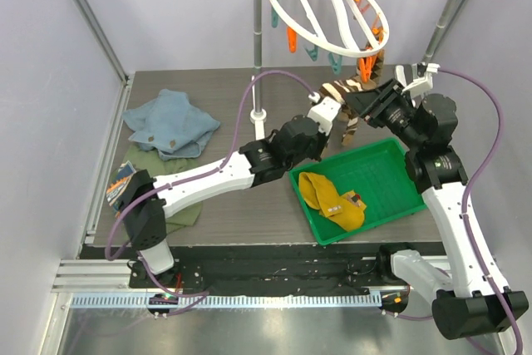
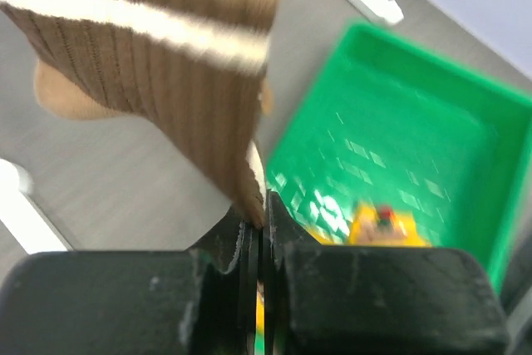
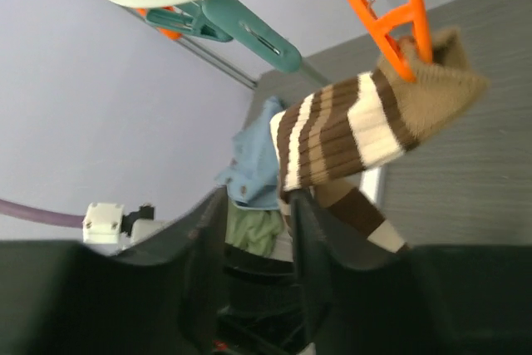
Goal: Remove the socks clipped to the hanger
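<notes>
The white ring hanger (image 1: 328, 7) hangs from the rail with orange and teal clips. An orange clip (image 3: 399, 22) holds the toe of a brown-and-white striped sock (image 3: 357, 126), which hangs below the ring (image 1: 345, 89). My left gripper (image 2: 264, 205) is shut on the lower edge of this striped sock (image 2: 158, 47); from above the left gripper (image 1: 334, 115) is just under the ring. My right gripper (image 3: 259, 197) is open beside the sock's upper part, its right finger close to the fabric; from above the right gripper (image 1: 364, 102) is just right of the sock. A mustard-yellow sock (image 1: 332, 197) lies in the green tray (image 1: 391, 155).
The grey stand's pole (image 1: 258, 47) rises just left of the left arm. A blue cloth (image 1: 170, 126) and an olive-green cloth (image 1: 158, 164) lie at the left of the table. The green tray (image 2: 399, 97) sits below the left gripper.
</notes>
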Controlling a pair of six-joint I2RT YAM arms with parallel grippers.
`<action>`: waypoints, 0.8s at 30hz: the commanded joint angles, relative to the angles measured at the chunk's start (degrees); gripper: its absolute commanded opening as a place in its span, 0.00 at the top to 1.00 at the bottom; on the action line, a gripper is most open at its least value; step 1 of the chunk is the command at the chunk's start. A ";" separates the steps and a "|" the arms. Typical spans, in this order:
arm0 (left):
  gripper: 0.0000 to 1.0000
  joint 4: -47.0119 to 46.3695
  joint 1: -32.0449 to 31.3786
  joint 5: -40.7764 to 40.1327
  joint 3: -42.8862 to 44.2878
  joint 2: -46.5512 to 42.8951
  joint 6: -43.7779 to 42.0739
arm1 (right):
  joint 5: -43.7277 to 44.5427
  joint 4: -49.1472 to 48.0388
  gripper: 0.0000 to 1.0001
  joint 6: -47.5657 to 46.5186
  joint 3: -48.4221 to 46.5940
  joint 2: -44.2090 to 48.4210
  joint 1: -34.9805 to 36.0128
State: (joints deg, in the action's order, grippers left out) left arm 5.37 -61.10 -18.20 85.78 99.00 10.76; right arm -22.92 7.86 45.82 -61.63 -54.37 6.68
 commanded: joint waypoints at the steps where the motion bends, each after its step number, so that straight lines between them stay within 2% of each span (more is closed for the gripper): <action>1: 1.00 1.04 0.02 9.57 -5.43 -9.34 1.54 | 4.98 12.67 0.52 -7.49 -7.45 1.55 0.27; 4: 1.00 4.91 0.02 12.04 -6.23 -11.81 1.37 | 9.37 19.02 0.44 -10.22 -11.49 1.11 0.27; 5: 1.00 5.79 0.02 12.39 -6.32 -12.42 1.19 | 10.25 20.25 0.38 -10.84 -13.67 0.85 0.27; 8: 1.00 7.73 0.02 13.80 -7.20 -14.71 1.01 | 14.03 23.95 0.31 -14.08 -17.98 -1.08 0.27; 13: 1.00 10.72 0.02 17.14 -6.94 -17.17 0.57 | 16.85 27.91 0.30 -20.15 -25.55 -5.74 0.27; 17: 1.00 10.81 0.02 17.23 -8.08 -18.84 0.40 | 13.87 26.86 0.30 -22.61 -29.68 -9.34 0.35; 20: 1.00 11.33 0.02 17.93 -7.91 -19.63 0.49 | 10.01 24.32 0.29 -23.41 -29.43 -9.97 0.44; 24: 1.00 11.77 0.02 17.93 -7.73 -19.99 0.05 | 9.21 19.93 0.29 -21.66 -27.59 -9.88 0.35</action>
State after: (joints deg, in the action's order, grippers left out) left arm 16.93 -61.10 -1.72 77.73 81.71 11.57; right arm -11.27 33.41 24.69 -89.10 -65.30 6.70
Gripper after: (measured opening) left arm 0.029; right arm 0.705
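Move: The striped sock hangs from the orange clip, which is about 8 cm ahead of my right hand, 4 cm to its right and 7 cm above. The teal clip sits some 7 cm left of the orange clip and 1 cm farther out. From my left hand, shut on the sock's low end, the orange clip is roughly 9 cm ahead, 10 cm right and 19 cm up; the green bin lies about 4 cm ahead, 14 cm right and 25 cm below. My left hand keeps its pinch on the striped sock and draws it back about 8 cm and some 5 cm left, dipping slightly and then rising a little, away from the orange clip. Meanwhile my right fingers spread wider as that hand backs off right and up about 5 cm, rolls its left side down some 20 degrees, then eases forward to face the clip. ##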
